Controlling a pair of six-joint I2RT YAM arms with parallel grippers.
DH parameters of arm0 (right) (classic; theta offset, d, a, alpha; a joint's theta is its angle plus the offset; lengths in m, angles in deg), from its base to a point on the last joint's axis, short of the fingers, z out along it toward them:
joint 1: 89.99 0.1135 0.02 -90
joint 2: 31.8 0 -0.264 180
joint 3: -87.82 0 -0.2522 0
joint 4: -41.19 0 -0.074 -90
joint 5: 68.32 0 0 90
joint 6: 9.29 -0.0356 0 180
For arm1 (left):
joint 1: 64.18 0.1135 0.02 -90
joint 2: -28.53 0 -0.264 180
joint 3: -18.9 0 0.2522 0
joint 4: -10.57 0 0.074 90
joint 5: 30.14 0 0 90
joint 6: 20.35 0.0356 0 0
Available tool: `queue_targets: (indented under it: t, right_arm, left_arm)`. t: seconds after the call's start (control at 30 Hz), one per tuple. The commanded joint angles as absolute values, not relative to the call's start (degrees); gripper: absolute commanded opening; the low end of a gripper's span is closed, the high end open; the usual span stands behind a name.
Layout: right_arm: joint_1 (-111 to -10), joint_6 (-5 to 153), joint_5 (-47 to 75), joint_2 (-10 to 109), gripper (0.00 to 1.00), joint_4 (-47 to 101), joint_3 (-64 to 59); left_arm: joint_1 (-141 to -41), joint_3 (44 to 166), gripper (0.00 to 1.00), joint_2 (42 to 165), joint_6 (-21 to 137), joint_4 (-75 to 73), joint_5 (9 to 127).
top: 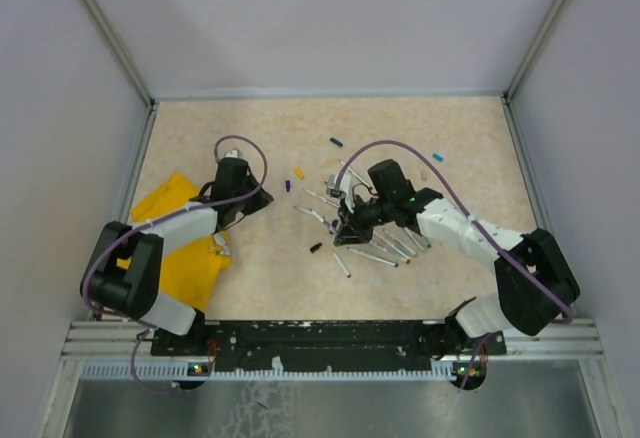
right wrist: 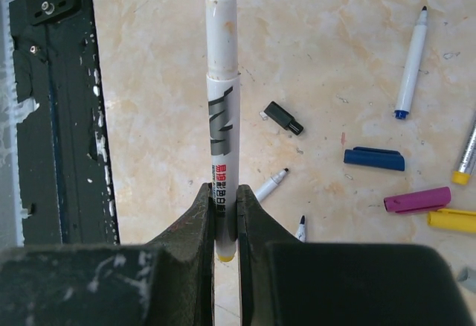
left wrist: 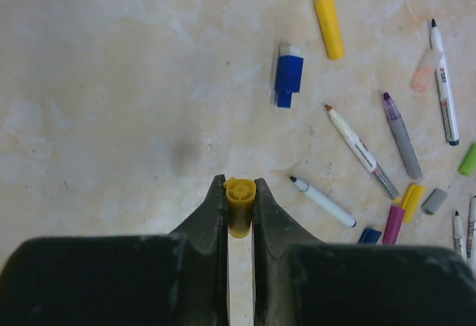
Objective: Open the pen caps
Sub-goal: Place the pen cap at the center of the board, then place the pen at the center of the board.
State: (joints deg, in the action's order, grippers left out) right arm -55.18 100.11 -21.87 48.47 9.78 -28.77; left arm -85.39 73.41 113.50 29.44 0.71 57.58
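My left gripper (left wrist: pixel 239 188) is shut on a short yellow pen cap (left wrist: pixel 239 205), held above bare table at the left (top: pixel 232 155). My right gripper (right wrist: pixel 225 192) is shut on a white pen (right wrist: pixel 222 103) with a yellow end; its tip runs out of the top of the right wrist view. That gripper hangs over the pile of pens (top: pixel 372 243) in mid-table. Loose caps lie around: yellow (left wrist: pixel 329 27), blue (left wrist: pixel 288 77), black (right wrist: pixel 283 117), dark blue (right wrist: pixel 374 158), magenta (right wrist: pixel 416 200). Uncapped pens (left wrist: pixel 362 149) (left wrist: pixel 322 200) (right wrist: pixel 411 64) lie flat.
A yellow cloth (top: pixel 185 258) lies under the left arm at the table's left. A black rail (top: pixel 330 336) runs along the near edge. Grey walls (top: pixel 320 18) enclose the table. A small blue cap (top: pixel 437 157) lies at the far right.
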Motion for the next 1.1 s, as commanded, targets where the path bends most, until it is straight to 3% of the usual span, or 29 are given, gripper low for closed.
queue_targets:
  t: [0.0, 0.3, 0.53, 0.7, 0.9, 1.07]
  right_arm:
    - [-55.42, 100.77, -21.08, 46.59, 0.00, 10.39, -26.39]
    - [-55.44, 99.81, -19.01, 48.43, 0.00, 10.71, -25.98]
    - [-54.82, 98.09, -14.17, 51.24, 0.00, 12.01, -24.63]
    - [-51.73, 99.77, -8.90, 59.98, 0.00, 6.32, -15.03]
    - [-48.65, 100.26, -2.80, 70.24, 0.00, 2.24, -6.00]
    - [-47.62, 99.19, -0.62, 75.36, 0.00, 0.23, -2.04]
  left_arm:
    - [-85.16, 77.95, 0.00, 117.82, 30.16, -3.23, 55.74]
    - [-85.18, 85.91, 0.05, 126.12, 30.80, -9.63, 54.59]
    - [-85.18, 84.81, 0.26, 125.99, 29.92, -9.64, 52.81]
    - [-85.18, 84.76, 0.30, 125.90, 30.12, -10.35, 51.95]
    - [-85.18, 83.34, 0.37, 120.56, 31.01, -11.06, 50.71]
    - [-85.18, 78.00, 0.39, 108.14, 30.83, -11.25, 47.21]
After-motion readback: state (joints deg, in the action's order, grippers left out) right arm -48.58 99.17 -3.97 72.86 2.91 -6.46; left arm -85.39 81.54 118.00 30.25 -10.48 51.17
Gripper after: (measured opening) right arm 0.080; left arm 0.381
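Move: The left hand still holds the yellow cap; the bare spot for it lies about 2 cm ahead, straight in line and 4 cm below. The blue cap is some 6 cm ahead and 5 right, the other yellow cap 10 ahead and 8 right, the black-tipped pen 2 back and 9 right. From the right hand, with its pen, a patch lies 7 cm ahead, 5 left, 9 below, between the black cap (3 ahead, 7 left) and dark blue cap (9 ahead, 2 left). The left hand lays its yellow cap on the bare board, sinking about 3.5 cm and easing forward 2 cm while its fingers tip slightly downward, then opens its fingers, lets go and begins to rise, back and to the left. The right hand keeps its grip on the white pen and, slow at first, sweeps forward and left some 8 cm, sinking 5 cm with the fingers tilting down, towards the patch between the black and dark blue caps. ##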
